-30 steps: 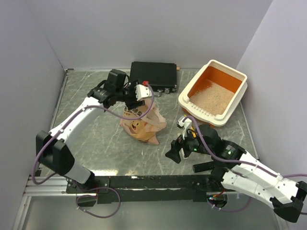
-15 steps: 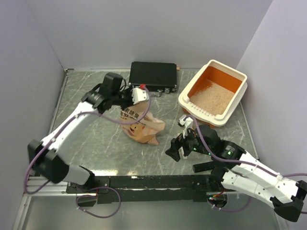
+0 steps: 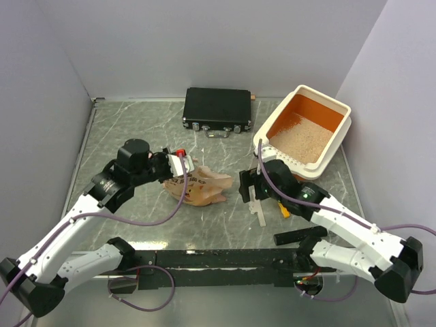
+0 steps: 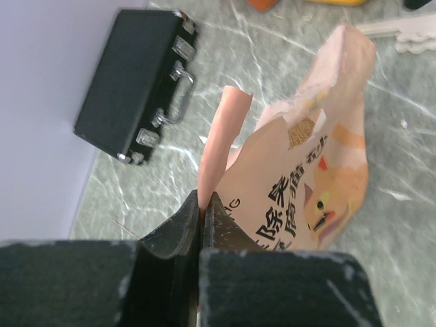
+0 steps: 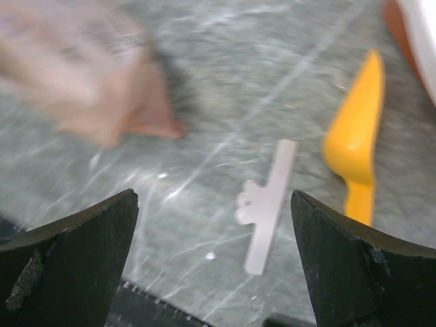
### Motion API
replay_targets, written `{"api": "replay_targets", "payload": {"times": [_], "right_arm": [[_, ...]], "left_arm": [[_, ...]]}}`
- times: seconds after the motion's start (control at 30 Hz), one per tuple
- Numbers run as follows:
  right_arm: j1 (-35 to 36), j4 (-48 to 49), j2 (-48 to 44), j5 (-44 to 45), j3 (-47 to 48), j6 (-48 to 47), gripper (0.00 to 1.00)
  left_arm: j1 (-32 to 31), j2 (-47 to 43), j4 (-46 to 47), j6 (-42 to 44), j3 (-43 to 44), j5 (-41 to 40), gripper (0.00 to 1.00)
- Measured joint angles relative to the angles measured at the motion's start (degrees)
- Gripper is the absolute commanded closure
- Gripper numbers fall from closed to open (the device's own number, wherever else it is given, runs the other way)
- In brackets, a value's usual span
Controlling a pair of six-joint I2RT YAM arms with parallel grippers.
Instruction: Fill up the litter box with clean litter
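Note:
The litter box (image 3: 325,97) stands at the far right, orange inside, with tan clean litter (image 3: 303,142) over part of its floor. A crumpled orange-brown paper bag (image 3: 202,189) lies on the table's middle. My left gripper (image 3: 178,163) is shut on a flap at the bag's edge; in the left wrist view the jaws (image 4: 202,204) pinch that thin flap, and the printed bag (image 4: 306,177) stretches away from them. My right gripper (image 3: 246,187) hangs open just right of the bag, above a white clip (image 5: 267,204), with nothing between its fingers.
A flat black case (image 3: 218,109) lies at the back centre. A yellow scoop (image 3: 283,210) rests beside the white clip (image 3: 257,211), partly hidden under the right arm. Grey walls close in the left, back and right sides.
My left gripper shut on the bag's flap and pulled back toward the near left, and the bag now lies lower. My right gripper moved away from the near edge.

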Motion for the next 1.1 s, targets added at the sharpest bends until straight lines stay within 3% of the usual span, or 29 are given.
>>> {"api": "replay_targets", "payload": {"times": [0.07, 0.17, 0.27, 0.3, 0.43, 0.57, 0.77, 0.93, 1.1], "right_arm": [[-2.6, 0.3, 1.9, 1.5, -0.7, 1.2, 0.00], [-6.3, 0.3, 4.7, 3.0, -2.1, 2.9, 0.00], [-8.9, 0.3, 8.0, 4.2, -3.0, 3.8, 0.00], [-9.6, 0.2, 9.3, 4.5, -3.0, 4.1, 0.00], [-11.6, 0.7, 13.2, 5.3, -3.0, 4.0, 0.00], [-14.4, 2.5, 16.6, 4.0, -3.0, 2.6, 0.00], [-16.6, 4.2, 22.3, 2.4, -1.2, -0.1, 0.05], [-17.2, 5.6, 26.5, -0.1, 1.1, -1.9, 0.27], [-17.4, 6.2, 27.0, -1.8, 1.3, -2.6, 0.49]], "left_arm": [[0.0, -1.6, 3.1, -0.5, -2.7, -0.2, 0.89], [0.0, -3.0, 7.6, -1.4, -6.3, -0.4, 0.71], [0.0, -3.4, 10.8, -2.7, -8.3, -0.5, 0.46], [-0.1, -3.5, 11.4, -3.7, -8.7, -0.4, 0.43], [-0.2, -4.3, 12.7, -6.6, -8.8, 0.0, 0.39], [-0.3, -7.4, 14.2, -12.7, -8.8, 1.0, 0.28], [-0.4, -14.9, 14.3, -22.3, -9.1, 1.0, 0.24], [-0.4, -20.7, 14.8, -30.3, -10.4, 1.2, 0.25], [-0.4, -20.6, 13.6, -35.3, -10.4, 0.9, 0.23]]}}
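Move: Pinched in the left hand's nearly shut fingers is the litter bag's top flap; the bag's middle lies about 17 cm below, 6 cm right and 3 ahead, the black case some 30 cm ahead and 10 right. From the empty right hand the yellow scoop is about 6 cm ahead, 9 right and 14 down; the white strip 1 ahead, 5 right, 16 down; the litter box 22 ahead, 20 right, 11 down. Opening to about three quarters, the left fingers let go of the bag's flap, and after a slight dip that hand backs off some 6 cm and rises as much, rolling its left side down. The wide-open right hand sinks about 11 cm, going forward and right to the scoop's neck, tipping steeper and turning clockwise, then edges back left as its fingers close part way; contact can't be seen. ##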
